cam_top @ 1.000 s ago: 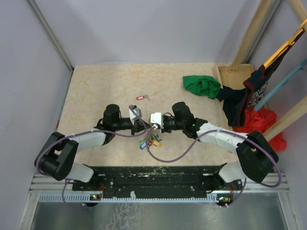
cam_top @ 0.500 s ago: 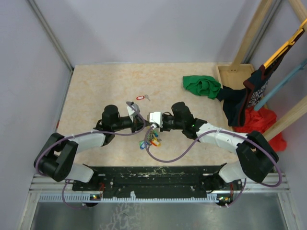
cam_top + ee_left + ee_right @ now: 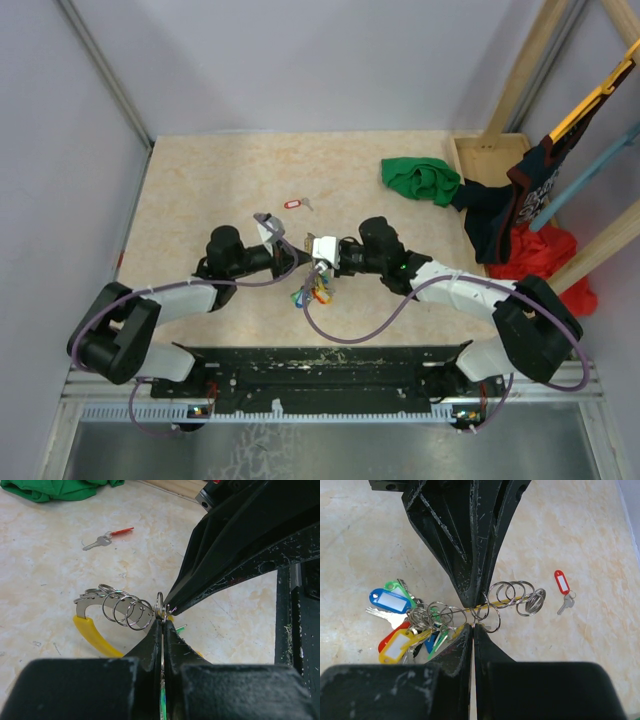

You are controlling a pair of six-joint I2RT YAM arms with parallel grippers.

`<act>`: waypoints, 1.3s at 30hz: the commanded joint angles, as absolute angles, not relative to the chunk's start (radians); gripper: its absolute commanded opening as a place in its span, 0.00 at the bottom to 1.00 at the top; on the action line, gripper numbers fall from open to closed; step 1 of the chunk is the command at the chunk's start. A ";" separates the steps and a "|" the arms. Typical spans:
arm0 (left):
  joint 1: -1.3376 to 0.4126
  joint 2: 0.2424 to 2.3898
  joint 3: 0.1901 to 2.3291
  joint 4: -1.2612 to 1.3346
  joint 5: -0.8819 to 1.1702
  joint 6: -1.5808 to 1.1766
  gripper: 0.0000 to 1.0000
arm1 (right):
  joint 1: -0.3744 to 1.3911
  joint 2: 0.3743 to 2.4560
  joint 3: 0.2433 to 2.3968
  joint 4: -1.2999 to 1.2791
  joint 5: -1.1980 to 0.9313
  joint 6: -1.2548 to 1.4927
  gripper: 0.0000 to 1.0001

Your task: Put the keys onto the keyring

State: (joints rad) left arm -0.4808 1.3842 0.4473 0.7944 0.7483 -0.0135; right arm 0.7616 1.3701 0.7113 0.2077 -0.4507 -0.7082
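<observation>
My left gripper (image 3: 301, 260) and right gripper (image 3: 319, 265) meet tip to tip over the table's front middle. The keyring (image 3: 445, 611), a flat metal band with a yellow handle, carries several small split rings (image 3: 515, 596) and a bunch of keys (image 3: 376, 613) with blue (image 3: 390, 600), yellow (image 3: 395, 647), green and red tags. In the left wrist view my left gripper (image 3: 161, 622) is shut on the keyring. In the right wrist view my right gripper (image 3: 472, 628) is shut on a small split ring. The bunch (image 3: 312, 293) hangs just below both tips.
A key with a red oblong tag (image 3: 295, 204) lies on the table behind the grippers. A green cloth (image 3: 420, 178) lies at the back right, beside a wooden tray (image 3: 490, 152) and dark and red clothes (image 3: 520, 215). Purple cables loop near the arms' bases.
My left arm has risen slightly and its wrist has turned. The right gripper has barely moved. The bunch has barely shifted, and both grippers stay shut.
</observation>
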 commanded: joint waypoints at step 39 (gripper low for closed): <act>-0.455 1.384 0.425 0.925 0.992 0.146 0.34 | 0.769 1.332 0.943 -0.129 -0.511 -0.833 0.00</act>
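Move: Both hands already meet at the keyring's steel part, shut on its small rings. The keyring's middle is about 1 cm ahead of the left hand and 3 cm below it, with its hanging keys some 5 cm back, 1 cm right and 5 cm down. On the table, about 11 cm below, a red-tagged key lies 12 cm ahead and 2 cm left, another 7 cm ahead and 13 cm right. The keyring's middle is about 2 cm ahead of the right hand, 1 cm left and 3 cm down. The left fingers let go of the small rings, opening about a third as the hand rises, eases forward and left off the keyring, then swings back some 3 cm, its wrist rolling roughly 15 degrees. The right fingers stay shut on a small ring throughout, drifting back and right about 1.5 cm while bobbing up, down and up again. ##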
